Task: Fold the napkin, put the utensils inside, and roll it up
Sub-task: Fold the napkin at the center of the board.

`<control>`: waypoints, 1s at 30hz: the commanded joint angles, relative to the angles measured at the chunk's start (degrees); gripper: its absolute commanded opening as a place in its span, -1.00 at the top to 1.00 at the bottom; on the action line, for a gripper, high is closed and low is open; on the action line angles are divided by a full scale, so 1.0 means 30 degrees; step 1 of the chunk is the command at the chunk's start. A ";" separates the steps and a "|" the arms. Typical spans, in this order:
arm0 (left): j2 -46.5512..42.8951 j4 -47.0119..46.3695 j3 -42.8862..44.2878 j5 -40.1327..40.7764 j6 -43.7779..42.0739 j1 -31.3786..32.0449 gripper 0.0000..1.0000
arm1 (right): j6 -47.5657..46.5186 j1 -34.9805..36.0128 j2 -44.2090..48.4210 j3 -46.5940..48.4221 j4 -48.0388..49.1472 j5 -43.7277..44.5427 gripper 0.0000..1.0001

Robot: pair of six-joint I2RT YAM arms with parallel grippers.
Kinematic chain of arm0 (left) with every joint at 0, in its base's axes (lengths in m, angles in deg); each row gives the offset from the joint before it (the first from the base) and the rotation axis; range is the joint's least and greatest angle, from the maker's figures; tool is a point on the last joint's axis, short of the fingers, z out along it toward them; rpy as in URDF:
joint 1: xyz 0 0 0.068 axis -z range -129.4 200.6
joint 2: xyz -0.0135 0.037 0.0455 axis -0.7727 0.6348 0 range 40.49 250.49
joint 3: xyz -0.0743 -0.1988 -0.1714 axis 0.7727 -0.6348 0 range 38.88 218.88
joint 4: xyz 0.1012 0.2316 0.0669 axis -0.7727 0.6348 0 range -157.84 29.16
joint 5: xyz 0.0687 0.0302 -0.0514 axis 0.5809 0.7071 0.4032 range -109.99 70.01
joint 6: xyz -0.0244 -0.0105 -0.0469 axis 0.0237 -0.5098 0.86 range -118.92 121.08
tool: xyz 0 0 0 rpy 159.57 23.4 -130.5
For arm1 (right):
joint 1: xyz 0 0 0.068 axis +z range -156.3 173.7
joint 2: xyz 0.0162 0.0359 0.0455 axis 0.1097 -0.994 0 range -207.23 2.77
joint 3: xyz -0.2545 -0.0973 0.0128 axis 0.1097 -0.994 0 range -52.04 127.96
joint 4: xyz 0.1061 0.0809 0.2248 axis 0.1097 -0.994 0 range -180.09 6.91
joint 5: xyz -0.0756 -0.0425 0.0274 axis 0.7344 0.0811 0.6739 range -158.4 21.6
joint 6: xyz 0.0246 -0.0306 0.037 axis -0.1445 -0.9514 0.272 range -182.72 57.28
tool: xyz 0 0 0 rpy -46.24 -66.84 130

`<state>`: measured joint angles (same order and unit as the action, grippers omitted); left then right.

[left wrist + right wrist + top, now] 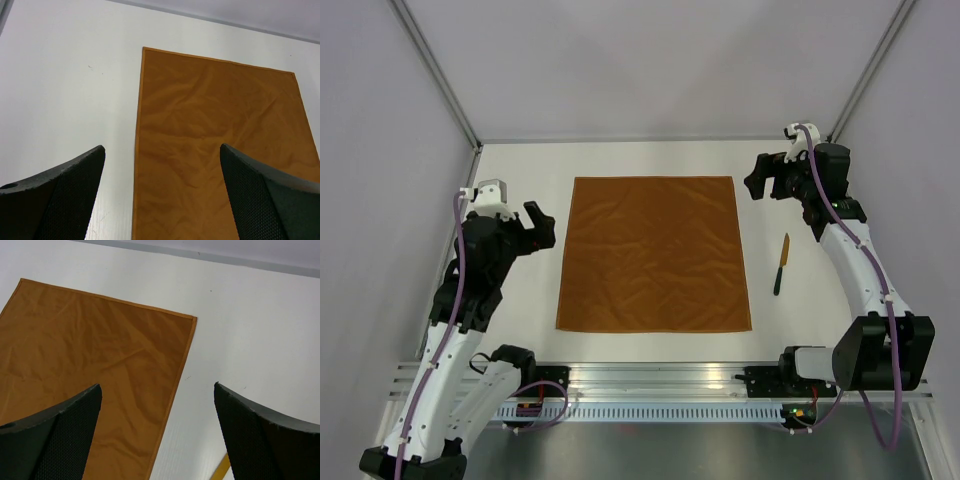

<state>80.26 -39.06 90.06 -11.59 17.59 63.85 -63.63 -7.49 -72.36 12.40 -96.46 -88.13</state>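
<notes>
The napkin point(654, 254) is a large rust-orange cloth lying flat and unfolded in the middle of the white table, lightly creased. In the wrist views I see the napkin point(215, 145) from its left edge and the napkin point(85, 365) from its right edge. The utensil, a slim knife point(781, 264) with a dark handle and orange blade, lies to the right of the cloth; only a sliver of the knife's blade point(221, 471) shows in the right wrist view. My left gripper point(540, 228) hovers open beside the cloth's left edge. My right gripper point(760, 178) hovers open off its far right corner. Both are empty.
Grey walls enclose the white table point(520, 180) on three sides, with metal posts at the far corners. A slotted aluminium rail point(650, 385) with the arm bases runs along the near edge.
</notes>
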 commanded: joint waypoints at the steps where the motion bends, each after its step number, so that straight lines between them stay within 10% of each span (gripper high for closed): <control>1: 0.0161 0.0223 0.0079 -0.0399 -0.0729 -0.0054 -0.99 | -0.0108 0.0016 -0.0355 0.0871 0.0004 -0.0542 -0.96; 10: 0.1973 0.1920 0.4172 -0.0195 0.0090 -0.0083 -0.99 | -0.0197 0.3232 -0.2817 0.3713 -0.1991 -0.1078 -0.91; 19: 0.3705 0.3005 0.7868 -0.0252 0.1760 -0.0083 -0.99 | -0.0693 1.4386 -0.4279 0.2660 -0.0672 0.4138 -0.80; 30: 0.4438 0.3328 0.8693 0.0040 0.2200 -0.0054 -0.99 | -0.0870 2.2042 -0.8498 0.2952 -0.0467 0.7648 -0.48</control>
<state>93.22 -30.21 114.36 -11.50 21.81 63.85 -66.16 54.43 -95.66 20.64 -97.90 -72.69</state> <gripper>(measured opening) 0.993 0.761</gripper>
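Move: The napkin's near-left corner, which the right hand sets out for, lies some 27 cm back, 47 cm to the left and about 25 cm below it. The napkin's middle is roughly 6 cm back and 26 cm left of this hand, its near-right corner 27 cm back and 4 cm left, the knife 9 cm back and 6 cm right. From the left hand, the near-left corner is about 14 cm back, 1 cm left and 27 cm down. Towards the flat napkin's near-left corner the right hand sweeps about 36 cm left across the cloth, bending back some 19 cm and sinking about 12 as it goes, while it turns some 50 degrees counter-clockwise and its fingers narrow from wide open to about three quarters. Meanwhile the empty left hand rises about 10 cm, clearing away from that corner with fingers wide open. ##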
